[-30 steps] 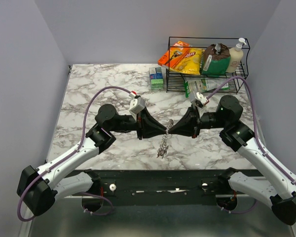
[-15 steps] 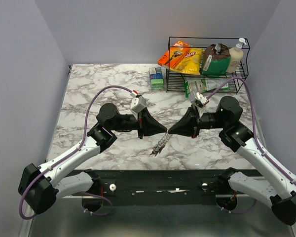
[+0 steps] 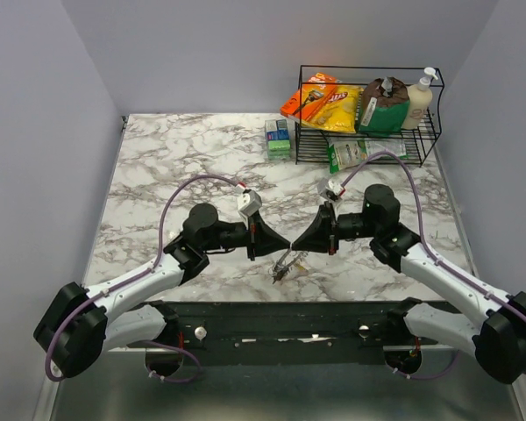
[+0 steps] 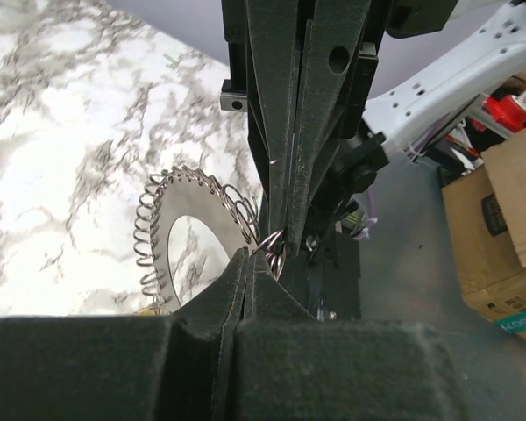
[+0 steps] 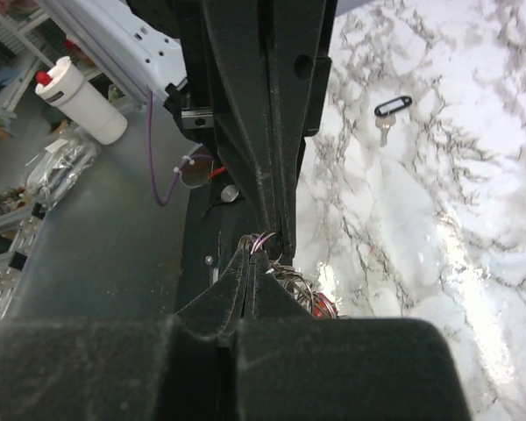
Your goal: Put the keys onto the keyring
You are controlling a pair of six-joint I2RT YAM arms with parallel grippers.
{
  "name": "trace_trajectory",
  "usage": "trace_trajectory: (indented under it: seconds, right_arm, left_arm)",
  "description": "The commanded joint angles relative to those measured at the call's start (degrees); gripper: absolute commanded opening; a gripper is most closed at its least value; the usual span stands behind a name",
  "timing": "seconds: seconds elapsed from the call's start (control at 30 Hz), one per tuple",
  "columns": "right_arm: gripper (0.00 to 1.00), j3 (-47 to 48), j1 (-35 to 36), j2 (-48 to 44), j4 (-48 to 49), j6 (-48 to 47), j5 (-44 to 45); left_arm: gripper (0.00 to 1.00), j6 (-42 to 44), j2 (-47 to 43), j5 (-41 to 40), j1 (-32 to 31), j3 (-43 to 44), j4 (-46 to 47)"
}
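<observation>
My two grippers meet tip to tip well above the marble table (image 3: pixel 158 167) near its front edge. The left gripper (image 3: pixel 285 248) (image 4: pixel 248 254) is shut, its tips pinched at the thin wire keyring (image 4: pixel 274 254). Opposite it, the right gripper (image 3: pixel 299 248) (image 5: pixel 252 254) is shut on the same keyring (image 5: pixel 265 239), whose wire loops stick out of its tips. The silver keys (image 3: pixel 285 266) (image 4: pixel 180 230) fan out below the tips and hang above the table. A red key head (image 5: pixel 326 307) shows in the bunch. One loose key (image 5: pixel 388 114) with a black head lies on the marble.
A black wire rack (image 3: pixel 368 132) at the back right holds snack bags and a soap bottle (image 3: pixel 420 98). A green box (image 3: pixel 279 139) sits left of it and a packet (image 3: pixel 346 154) in its lower part. The black base rail (image 3: pixel 280 317) runs just below the grippers.
The left gripper has closed. Both arms have moved down and toward the near edge, and the hanging bunch of keys has swung and still hangs above the table.
</observation>
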Motion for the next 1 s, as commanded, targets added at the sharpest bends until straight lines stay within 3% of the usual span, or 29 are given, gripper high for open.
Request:
trace_trajectory:
  seconds: [0.0, 0.3, 0.37, 0.57, 0.97]
  right_arm:
    - [0.01, -1.53, 0.73, 2.14, 8.84, 2.22, -2.99]
    - [0.19, -1.53, 0.73, 4.78, 10.60, 2.40, -1.85]
    - [0.29, -1.88, 0.73, 5.05, 11.21, 2.75, -1.41]
    - [0.38, -2.50, 0.73, 5.40, 12.62, 3.10, -0.35]
    - [0.61, -2.06, 0.73, 3.73, 9.11, 0.55, 2.55]
  left_arm:
    - [0.00, 3.28, -0.49, -8.61, 0.30, -3.38, 4.66]
    - [0.00, 5.14, -2.95, -13.27, 0.39, -7.95, 5.53]
    - [0.00, 5.22, -3.74, -13.80, 0.56, -9.44, 7.37]
    - [0.00, 5.84, -5.86, -16.26, 0.65, -12.17, 10.19]
    - [0.00, 8.82, -12.97, -22.85, 2.67, -11.30, 2.82]
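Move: The keyring's grey plate hangs under my two shut, nearly touching fingertips, by wire loops at its rim: its middle is about 6 cm below each hand and some 2 cm forward. The bunched keys dangle lower, about 9 cm below my left hand, roughly 1 cm to its left and level fore-and-aft. On the table, some 20 cm below my right hand, a loose tagged key lies about 29 cm to its left and 9 cm farther out. My right hand eases about 2 cm down and slightly forward and left, then opens its fingers more than halfway and lets go of the wire loops, nearly holding its place. My left hand keeps its pinch and draws the keyring off to the left and forward, some 5 cm over the table, dipping about as far before rising slightly, and turns some 20 degrees counter-clockwise. ##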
